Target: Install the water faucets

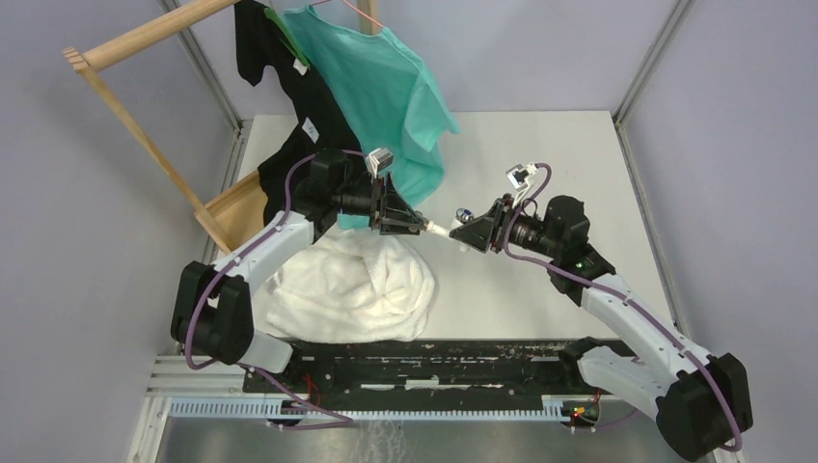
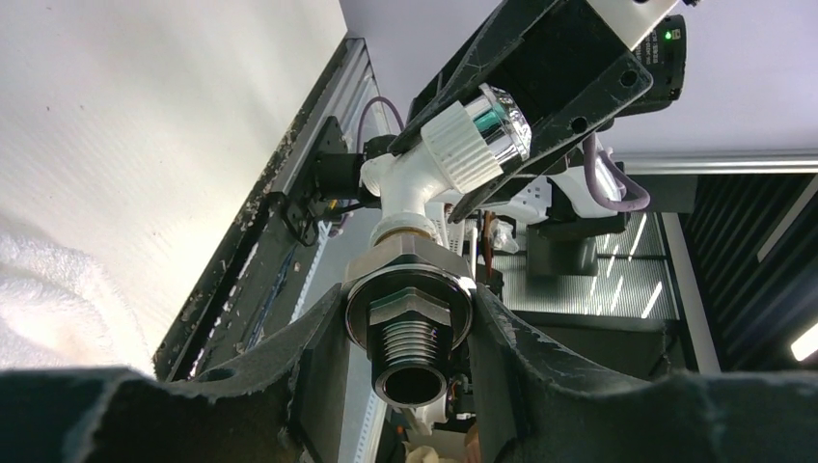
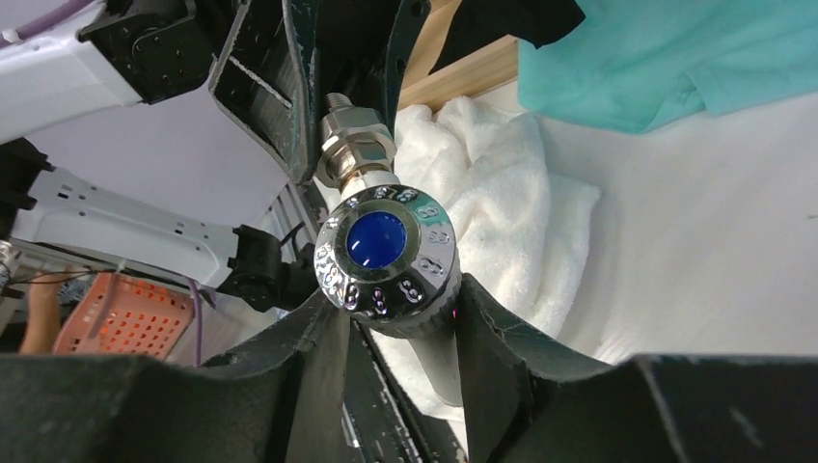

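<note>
The water faucet [image 1: 439,230] hangs in the air between my two grippers, above the table's middle. Its silver threaded fitting [image 2: 410,318] points at the left wrist camera, and my left gripper [image 2: 410,323] is shut on its wide hex collar. Beyond the fitting rises the white plastic body [image 2: 415,178] with a ribbed white collar. At its far end is a chrome knob with a blue dot [image 3: 378,239]. My right gripper [image 3: 391,304] is shut on the white body just below that knob, one finger pressing each side. From above, the left gripper [image 1: 410,224] and right gripper [image 1: 465,231] face each other.
A crumpled white towel [image 1: 357,285] lies under the left arm. A teal shirt [image 1: 386,87] and a black shirt [image 1: 280,96] hang from a wooden rack [image 1: 145,135] at the back left. A black rail [image 1: 415,357] runs along the near edge.
</note>
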You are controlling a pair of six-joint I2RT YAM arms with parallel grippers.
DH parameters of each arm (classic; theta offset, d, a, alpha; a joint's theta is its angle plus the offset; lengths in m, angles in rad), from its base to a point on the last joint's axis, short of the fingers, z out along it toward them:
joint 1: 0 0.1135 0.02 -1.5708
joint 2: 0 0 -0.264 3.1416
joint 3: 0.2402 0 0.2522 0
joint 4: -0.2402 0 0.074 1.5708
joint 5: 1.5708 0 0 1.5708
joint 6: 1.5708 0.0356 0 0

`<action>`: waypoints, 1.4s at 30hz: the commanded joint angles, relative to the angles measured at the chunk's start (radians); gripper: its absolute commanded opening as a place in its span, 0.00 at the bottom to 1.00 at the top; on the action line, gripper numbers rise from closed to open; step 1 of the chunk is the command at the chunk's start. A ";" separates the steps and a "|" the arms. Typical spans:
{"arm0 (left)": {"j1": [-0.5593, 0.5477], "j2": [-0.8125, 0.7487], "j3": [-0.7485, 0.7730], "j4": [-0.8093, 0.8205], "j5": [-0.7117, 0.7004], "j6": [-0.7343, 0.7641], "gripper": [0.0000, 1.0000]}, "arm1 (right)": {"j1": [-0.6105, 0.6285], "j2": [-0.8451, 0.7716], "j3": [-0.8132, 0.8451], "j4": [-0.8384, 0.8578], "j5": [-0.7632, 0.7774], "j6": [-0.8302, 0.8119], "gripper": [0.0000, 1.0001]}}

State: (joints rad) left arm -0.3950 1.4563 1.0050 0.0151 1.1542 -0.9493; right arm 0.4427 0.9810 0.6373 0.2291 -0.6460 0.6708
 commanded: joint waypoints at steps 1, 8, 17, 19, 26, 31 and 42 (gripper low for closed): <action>-0.019 -0.025 0.049 0.085 0.050 -0.029 0.03 | 0.007 -0.024 0.021 0.004 -0.033 0.160 0.31; -0.022 -0.042 0.047 0.085 0.051 0.009 0.03 | -0.010 0.104 0.128 -0.279 -0.139 0.561 0.04; -0.021 -0.050 0.001 0.144 -0.012 -0.012 0.03 | -0.056 0.032 0.000 -0.150 -0.133 0.788 0.82; -0.022 -0.061 -0.005 0.125 -0.050 -0.019 0.03 | -0.056 -0.038 0.120 -0.549 0.016 0.531 0.96; -0.020 -0.120 -0.069 0.159 -0.158 -0.164 0.03 | -0.040 -0.184 0.381 -0.990 0.351 -0.021 1.00; -0.022 -0.131 -0.092 0.172 -0.199 -0.274 0.03 | 0.123 -0.365 0.289 -0.768 0.454 -0.227 1.00; -0.020 -0.120 -0.025 0.072 -0.204 -0.257 0.03 | 0.417 -0.084 0.492 -0.927 0.758 -0.646 1.00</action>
State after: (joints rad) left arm -0.4168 1.3670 0.9051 0.0753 0.9386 -1.1782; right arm 0.7341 0.8436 1.0534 -0.6552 -0.1017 0.2352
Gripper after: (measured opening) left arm 0.508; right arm 0.998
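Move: The faucet is already between the right fingers, its middle about 2 cm left of the hand; the threaded fitting it joins, gripped by the left hand, is some 6 cm left and 1 cm ahead. The knob stands roughly 2 cm ahead and 3 cm above; the white towel lies about 18 cm left, 10 cm back, 20 cm below. From the left hand, the faucet is about 4 cm right, 1 cm back. Right hand rolls the faucet's knob forward some 55 degrees, opens, pulls off up and right, then dips leftward. ##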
